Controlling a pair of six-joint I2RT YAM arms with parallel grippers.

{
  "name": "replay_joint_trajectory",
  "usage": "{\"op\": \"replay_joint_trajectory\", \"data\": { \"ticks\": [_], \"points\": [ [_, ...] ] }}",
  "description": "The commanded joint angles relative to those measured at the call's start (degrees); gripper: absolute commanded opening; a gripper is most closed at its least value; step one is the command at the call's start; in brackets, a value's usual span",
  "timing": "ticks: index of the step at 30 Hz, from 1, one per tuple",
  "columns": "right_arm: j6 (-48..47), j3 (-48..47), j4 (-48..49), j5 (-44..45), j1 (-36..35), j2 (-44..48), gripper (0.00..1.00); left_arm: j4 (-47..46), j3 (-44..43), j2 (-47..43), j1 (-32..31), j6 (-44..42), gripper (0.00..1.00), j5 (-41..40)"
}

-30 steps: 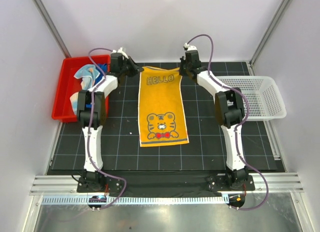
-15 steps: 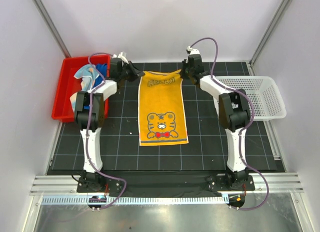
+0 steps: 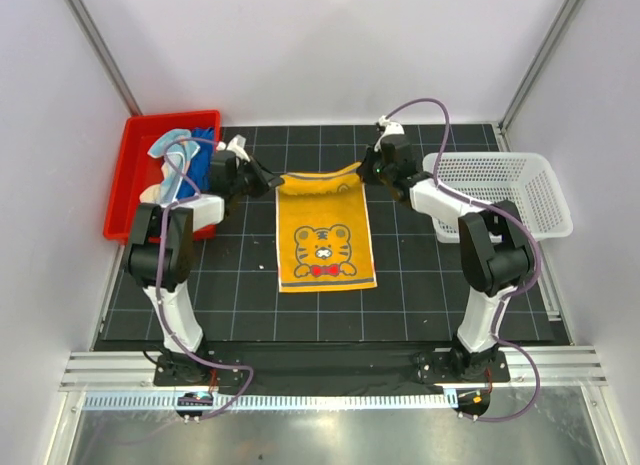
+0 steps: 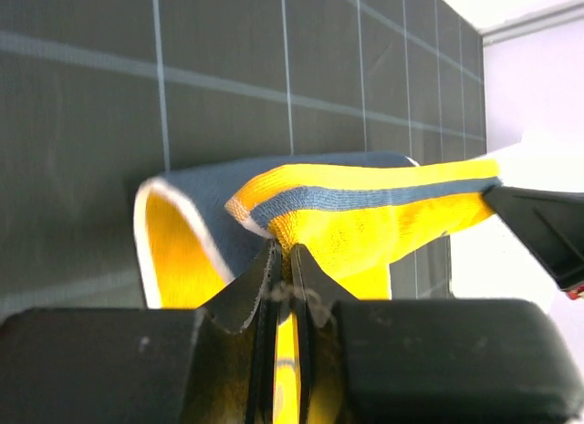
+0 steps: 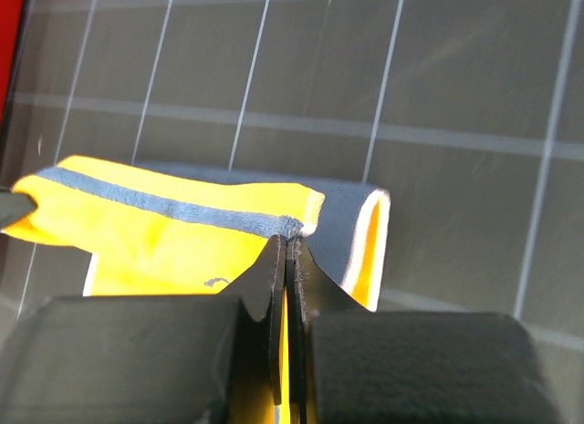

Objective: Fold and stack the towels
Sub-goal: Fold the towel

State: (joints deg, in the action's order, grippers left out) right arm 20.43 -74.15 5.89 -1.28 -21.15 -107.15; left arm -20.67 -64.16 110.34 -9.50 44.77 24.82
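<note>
A yellow towel (image 3: 325,235) with a tiger print lies on the black grid mat, its far edge lifted and curled over toward the near side. My left gripper (image 3: 272,180) is shut on that edge's left corner, and the left wrist view shows its tips (image 4: 285,251) pinching the blue-striped hem of the towel (image 4: 383,205). My right gripper (image 3: 365,172) is shut on the right corner, its tips (image 5: 286,242) tight on the towel (image 5: 164,242). More towels (image 3: 180,150), blue and pale, sit bunched in the red tray.
The red tray (image 3: 125,185) stands at the left edge of the mat, close behind the left arm. A white mesh basket (image 3: 510,190) stands at the right, beside the right forearm. Grey walls enclose the mat at the back and on both sides.
Both grippers have drawn the towel's far edge up and toward the near side. The HELLO lettering has rolled under and the flat part looks shorter.
</note>
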Motion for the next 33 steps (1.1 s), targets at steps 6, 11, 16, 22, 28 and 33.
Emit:
{"op": "replay_joint_trajectory", "data": {
  "ticks": [6,11,16,22,28,33],
  "points": [
    [2.6,12.18,1.67,-1.71,-2.15,8.09,0.01,-6.23,13.26,-11.37,-2.89,-0.83,0.14,-3.02],
    [3.04,19.55,2.46,-1.18,-2.85,12.84,0.01,-7.54,21.52,-14.71,-5.09,-1.53,0.17,-5.39],
    [3.22,24.57,3.08,-1.01,-3.29,17.59,0.01,-9.48,26.45,-17.44,-6.15,-1.27,0.13,-6.27],
    [3.57,27.12,1.93,-1.1,-4.34,22.95,0.01,-7.9,29.09,-22.97,-6.94,-1.36,0.13,-7.59],
    [3.57,28.79,0.35,-0.39,-5.48,25.76,0.01,-4.83,30.67,-26.75,-7.82,-1.97,0.11,-8.47],
    [3.57,30.11,-0.97,0.49,-6.89,27.78,0.01,-2.98,32.17,-30.1,-8.52,-2.06,0.1,-9.17]
  ]
}}
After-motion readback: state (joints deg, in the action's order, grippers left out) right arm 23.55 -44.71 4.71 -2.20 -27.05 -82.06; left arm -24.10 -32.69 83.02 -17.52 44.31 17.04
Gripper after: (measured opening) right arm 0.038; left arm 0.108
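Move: The left hand holds one corner of the yellow towel's lifted edge and the near edge's left corner lies about 31 cm straight back, some 10 cm below; the tiger face is 17 cm back and 13 cm right. From the right hand, holding the other corner, the near edge's right corner is about 33 cm back, 4 cm right and 12 cm down; the tiger face is 19 cm back, 12 cm left. Both hands keep their corners and draw the edge back about 14 cm towards the near edge, dipping midway. ##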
